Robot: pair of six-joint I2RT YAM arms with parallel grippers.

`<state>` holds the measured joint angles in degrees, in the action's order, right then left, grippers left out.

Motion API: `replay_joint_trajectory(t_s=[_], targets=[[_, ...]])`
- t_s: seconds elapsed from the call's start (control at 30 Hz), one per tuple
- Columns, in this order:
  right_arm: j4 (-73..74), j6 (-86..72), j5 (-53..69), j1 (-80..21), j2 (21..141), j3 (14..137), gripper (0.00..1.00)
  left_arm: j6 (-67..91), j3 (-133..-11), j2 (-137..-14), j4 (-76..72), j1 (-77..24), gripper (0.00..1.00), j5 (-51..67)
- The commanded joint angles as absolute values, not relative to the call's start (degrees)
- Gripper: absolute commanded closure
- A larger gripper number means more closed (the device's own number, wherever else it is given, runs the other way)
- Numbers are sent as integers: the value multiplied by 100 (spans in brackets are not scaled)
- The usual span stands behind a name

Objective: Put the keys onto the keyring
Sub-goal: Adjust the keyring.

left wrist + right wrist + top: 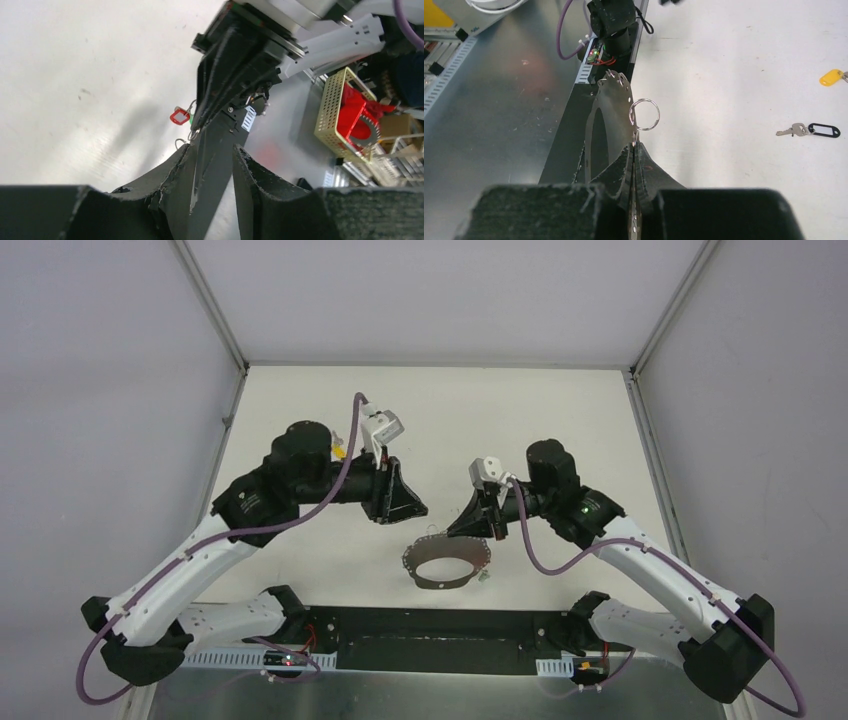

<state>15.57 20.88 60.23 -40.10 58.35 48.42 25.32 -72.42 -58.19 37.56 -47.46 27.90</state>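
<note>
The keyring (445,584), a thin grey oval band with small metal bits, hangs near the table's front edge. My right gripper (470,522) is shut on its rim. In the right wrist view the band (611,110) runs between the closed tips (634,146), and a small round split ring (644,114) stands just above them. A silver key with a black tag (809,130) and a yellow tag (830,77) lie on the white table to the right. My left gripper (215,150) faces the right gripper, its fingers apart with nothing seen between. A red tag (179,116) shows beside the right gripper's tip.
The black and metal base plate (430,635) runs along the near edge between the arm bases. White walls close the table at back and sides. Off the table stands a yellow mesh basket (332,107) holding a red part. The left arm's base (611,30) stands ahead of the right wrist.
</note>
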Motion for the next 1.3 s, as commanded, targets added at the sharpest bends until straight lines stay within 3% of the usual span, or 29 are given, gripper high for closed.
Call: replay_joint_trajectory(t_s=[0.0,0.17,0.33,0.6,1.27], targets=[[759,1199,5827,-4051,5797,4943,100,1628,-6471,-5235,1907,-4900,65,2896],[375,753,5709,-4060,5749,4789,100,1119,-5762,-4837,774,-5121,65,3043],[370,766,5626,-4068,5726,4770,100,604,-5787,-4943,814,-5257,63,3457],[285,649,5601,-4086,5810,4827,100,-1784,-5830,-5050,1498,-5525,61,3742],[118,556,5552,-4109,5816,4772,100,-2605,-6470,-5740,2962,-6057,67,1978]])
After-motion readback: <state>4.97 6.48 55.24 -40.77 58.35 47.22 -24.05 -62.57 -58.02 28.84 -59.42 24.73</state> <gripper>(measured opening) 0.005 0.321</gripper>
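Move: The keyring sits about 3 cm back, 3 cm right and 6 cm below the left gripper. It sticks out beside the right fingertips, roughly 4 cm left and 1 cm ahead of the right hand point, level with it. From the left gripper, the holed band's middle lies some 9 cm back, 5 cm right and 10 cm down; the closed right fingertips are about 4 cm back, 7 cm right and 7 cm lower. Bring the left gripper back and right with a small rise, rolling it about 45 degrees so its forward side comes up and swinging it clockwise; then lower it some 6 cm, easing forward, with part-open fingers astride the band's holed edge beside the keyring. Keep the right pinch on the band, lifting it slightly, forward and left. ##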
